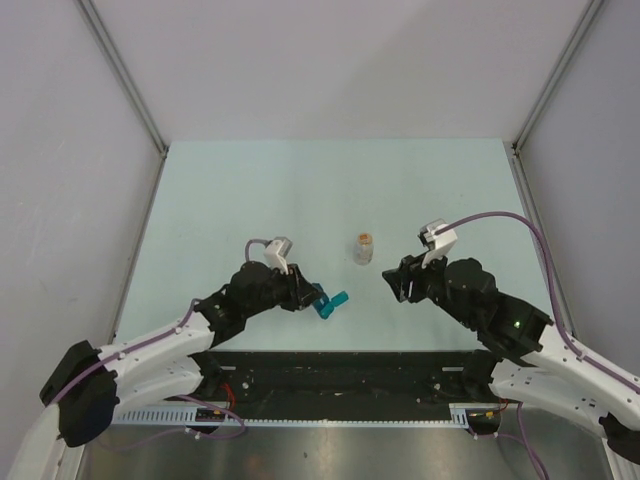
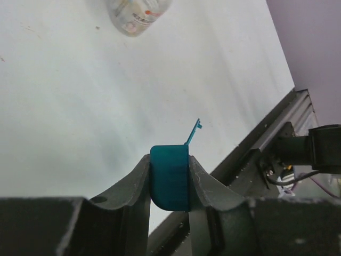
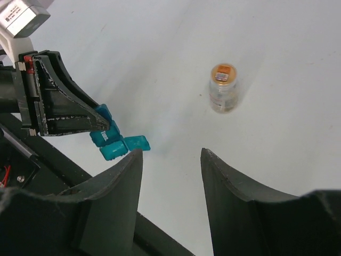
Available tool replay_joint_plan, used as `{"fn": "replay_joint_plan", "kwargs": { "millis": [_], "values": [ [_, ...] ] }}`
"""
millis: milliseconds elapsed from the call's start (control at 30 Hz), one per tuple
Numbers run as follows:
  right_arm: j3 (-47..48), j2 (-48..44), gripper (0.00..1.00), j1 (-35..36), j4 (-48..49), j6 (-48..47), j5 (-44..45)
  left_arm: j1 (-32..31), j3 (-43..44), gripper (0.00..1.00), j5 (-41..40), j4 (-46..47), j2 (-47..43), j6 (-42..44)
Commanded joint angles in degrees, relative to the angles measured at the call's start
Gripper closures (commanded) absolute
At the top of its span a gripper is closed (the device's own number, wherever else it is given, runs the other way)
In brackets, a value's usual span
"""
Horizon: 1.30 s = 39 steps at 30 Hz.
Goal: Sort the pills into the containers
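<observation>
The small bright-blue pill box (image 1: pixel 324 303) sits near the table's front edge, with one lid flap (image 1: pixel 339 298) standing open. My left gripper (image 1: pixel 312 296) is shut on its end; in the left wrist view the blue pill box (image 2: pixel 170 178) is pinched between both fingers. The right wrist view shows the pill box (image 3: pixel 111 140) with its open flap (image 3: pixel 137 143) at the left. My right gripper (image 1: pixel 386 283) hovers open to the right of the box, nothing between its fingers (image 3: pixel 128 186). No loose pills show; they may be inside the small bottle.
A small clear bottle with a tan top (image 1: pixel 364 247) stands upright in the middle of the table, beyond both grippers; the same bottle (image 3: pixel 223 88) shows in the right wrist view. A black rail (image 1: pixel 340 365) runs along the table's front edge.
</observation>
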Motion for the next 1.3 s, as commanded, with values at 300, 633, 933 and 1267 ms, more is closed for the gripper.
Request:
{"fn": "replay_joint_plan", "kwargs": {
  "millis": [300, 633, 933, 1267],
  "values": [
    [1.19, -0.06, 0.47, -0.2, -2.84, 2.18, 3.61, 3.55, -0.07, 0.91, 6.2, 14.22, 15.6, 6.51],
    [1.1, 2.32, 0.45, -0.2, -3.36, 1.75, 6.69, 3.55, -1.83, 0.55, 3.83, 15.1, 16.75, 7.4],
    [1.18, 4.87, 0.45, -0.29, -1.08, 0.78, 5.81, 3.55, -1.92, 0.0, 1.29, 13.44, 16.23, 7.84],
    [1.97, 14.17, 0.48, -8.8, 4.54, 4.2, -1.73, 3.55, 8.09, 0.0, -11.81, -9.82, 4.13, 9.86]
  ]
}}
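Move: The left hand holds the blue pill box in the air by one end, its far lid already open. The bare spot where the box will rest is almost beneath, roughly 3 cm right, level fore and aft, and 8 cm below. The pill bottle stands about 12 cm ahead and 13 cm right, its middle some 5 cm lower. For the empty right hand, that spot is about 15 cm left, level, 20 cm down; the bottle is 12 cm ahead, 5 cm left, 17 cm down. The left fingers keep their pinch on the pill box while lowering it about 6 cm to the table with a slight push forward, then spread wide and let go, and the hand starts easing off to the left, forward and up. Meanwhile the empty right hand sinks about 5 cm and edges some 3 cm forward towards the bottle, its fingers staying half open. ##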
